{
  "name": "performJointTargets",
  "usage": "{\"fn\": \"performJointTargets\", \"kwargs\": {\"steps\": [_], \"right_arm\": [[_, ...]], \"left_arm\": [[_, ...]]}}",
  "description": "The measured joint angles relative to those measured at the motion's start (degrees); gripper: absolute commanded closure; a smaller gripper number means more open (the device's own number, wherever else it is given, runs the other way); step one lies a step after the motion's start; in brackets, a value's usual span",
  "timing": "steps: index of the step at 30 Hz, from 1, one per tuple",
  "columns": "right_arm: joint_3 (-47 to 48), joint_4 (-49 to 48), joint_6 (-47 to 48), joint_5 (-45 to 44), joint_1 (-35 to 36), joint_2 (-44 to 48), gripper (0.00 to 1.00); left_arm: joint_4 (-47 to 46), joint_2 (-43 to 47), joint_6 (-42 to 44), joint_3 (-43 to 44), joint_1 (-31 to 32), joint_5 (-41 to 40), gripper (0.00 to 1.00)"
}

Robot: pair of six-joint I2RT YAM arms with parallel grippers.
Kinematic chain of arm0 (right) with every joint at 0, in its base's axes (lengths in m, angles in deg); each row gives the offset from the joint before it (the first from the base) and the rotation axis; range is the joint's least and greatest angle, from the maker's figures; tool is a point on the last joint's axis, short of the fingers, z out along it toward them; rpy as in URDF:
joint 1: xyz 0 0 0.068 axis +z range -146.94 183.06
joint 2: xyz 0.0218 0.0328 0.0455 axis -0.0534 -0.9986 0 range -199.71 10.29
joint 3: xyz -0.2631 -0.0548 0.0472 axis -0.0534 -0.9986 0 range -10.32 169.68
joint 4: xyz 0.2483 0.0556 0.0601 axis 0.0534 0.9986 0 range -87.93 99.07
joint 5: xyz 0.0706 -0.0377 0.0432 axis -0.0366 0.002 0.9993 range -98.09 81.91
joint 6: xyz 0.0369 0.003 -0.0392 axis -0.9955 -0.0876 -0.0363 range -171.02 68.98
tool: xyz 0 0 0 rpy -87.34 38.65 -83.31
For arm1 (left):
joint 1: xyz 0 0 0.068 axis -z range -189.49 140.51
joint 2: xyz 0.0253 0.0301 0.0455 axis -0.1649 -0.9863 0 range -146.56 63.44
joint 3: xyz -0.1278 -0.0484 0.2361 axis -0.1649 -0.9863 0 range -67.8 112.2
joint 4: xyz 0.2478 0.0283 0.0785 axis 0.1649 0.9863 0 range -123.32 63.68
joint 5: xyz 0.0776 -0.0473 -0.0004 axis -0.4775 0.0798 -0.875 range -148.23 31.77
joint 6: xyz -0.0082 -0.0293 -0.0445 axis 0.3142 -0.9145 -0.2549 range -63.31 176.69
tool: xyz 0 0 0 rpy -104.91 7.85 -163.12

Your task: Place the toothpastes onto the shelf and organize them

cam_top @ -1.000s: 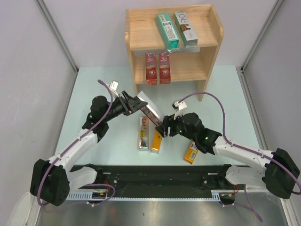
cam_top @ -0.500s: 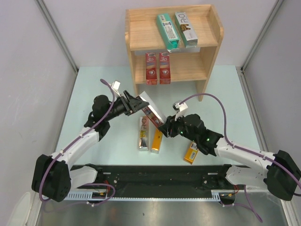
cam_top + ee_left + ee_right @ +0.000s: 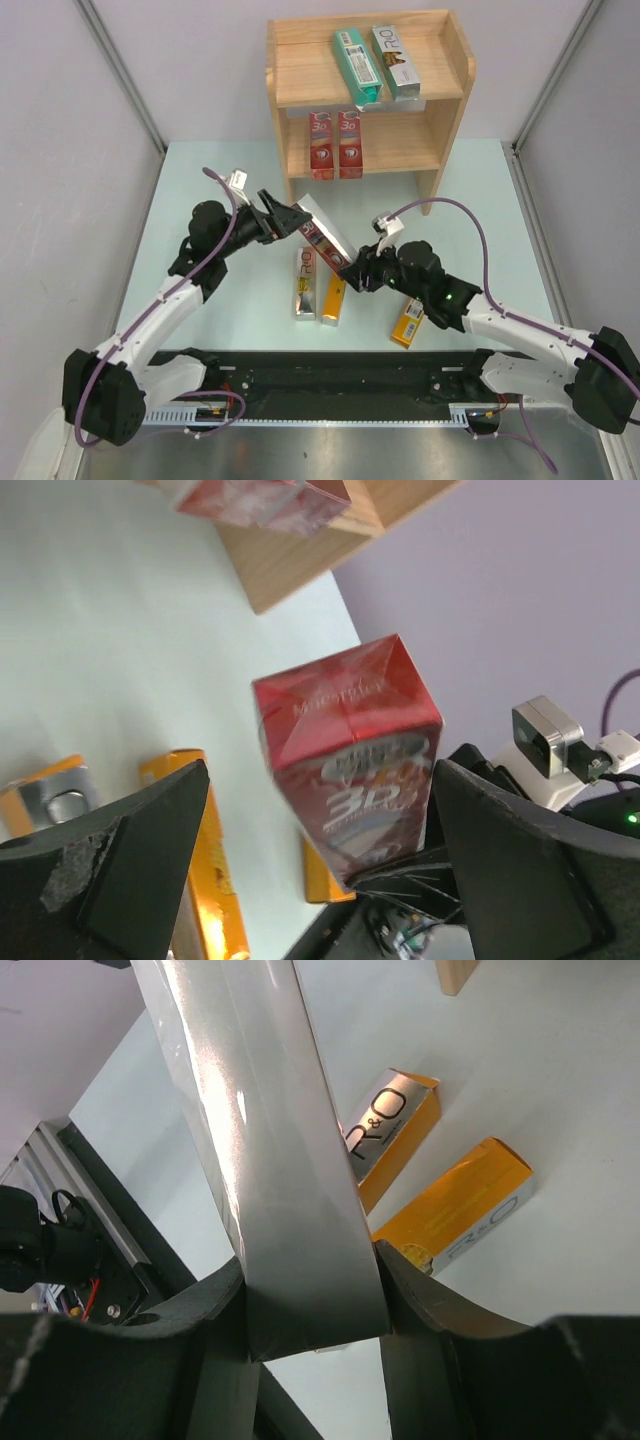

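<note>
A red "3D" toothpaste carton (image 3: 322, 232) hangs tilted above the table between both arms. My right gripper (image 3: 355, 270) is shut on its lower end; in the right wrist view the carton's silver side (image 3: 260, 1140) is clamped between the fingers (image 3: 205, 1310). My left gripper (image 3: 290, 218) stands open around the upper end, and the left wrist view shows the red carton (image 3: 350, 750) between spread fingers (image 3: 150, 850). On the wooden shelf (image 3: 445, 120) lie a teal carton (image 3: 357, 65) and a silver one (image 3: 395, 60) on top, with two red ones (image 3: 335, 145) below.
Three cartons lie on the table: a silver-orange one (image 3: 305, 283), an orange one (image 3: 333, 298) beside it, and another orange one (image 3: 408, 325) under my right arm. A black rail (image 3: 340, 375) runs along the near edge. Grey walls close in both sides.
My left gripper has opened and let go of the red carton. My right gripper has shut on the carton's lower end. The left arm has drawn slightly back to the left.
</note>
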Motion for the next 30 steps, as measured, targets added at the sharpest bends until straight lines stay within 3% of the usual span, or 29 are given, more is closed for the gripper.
{"fn": "performJointTargets", "kwargs": {"steps": [8, 16, 24, 30], "right_arm": [[0.0, 0.4, -3.0, 3.2, -5.6, 0.1, 0.72], [0.0, 0.3, -5.6, 8.4, -11.0, 0.0, 0.73], [0.0, 0.4, -7.1, 13.4, -12.5, 0.0, 0.73], [0.3, 0.2, -9.9, 18.2, -15.5, 0.1, 0.73]], "left_arm": [[10.9, 10.3, 9.0, 1.4, 0.0, -11.5, 0.01], [15.9, 22.0, 14.0, 0.9, 0.0, -22.7, 0.01], [24.3, 22.3, 16.1, 0.6, 0.0, -34.3, 0.0], [27.5, 20.5, 16.7, 0.4, 0.0, -36.6, 0.0]]}}
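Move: The right hand grips the near end of the red 3D box. The free spot on the lower shelf lies about 33 cm ahead of it and 7 cm to its right, roughly level; the nearest shelved red box is 33 cm straight ahead. Some 15 cm below, the yellow box lies 3 cm ahead and 5 left, the silver box 4 ahead and 13 left. From the open left hand, the held box's middle is about 6 cm back, 8 right and 4 lower. Draw the wide-open left gripper away from the held red box's far end, some 13 cm to the left, arching up about 5 cm and back down while it turns some 30 degrees counter-clockwise. Keep the right grip shut on the box and carry it about 3 cm forward and 3 cm right towards the lower shelf, then nearly hold there, rolling and tipping the wrist slightly down. ##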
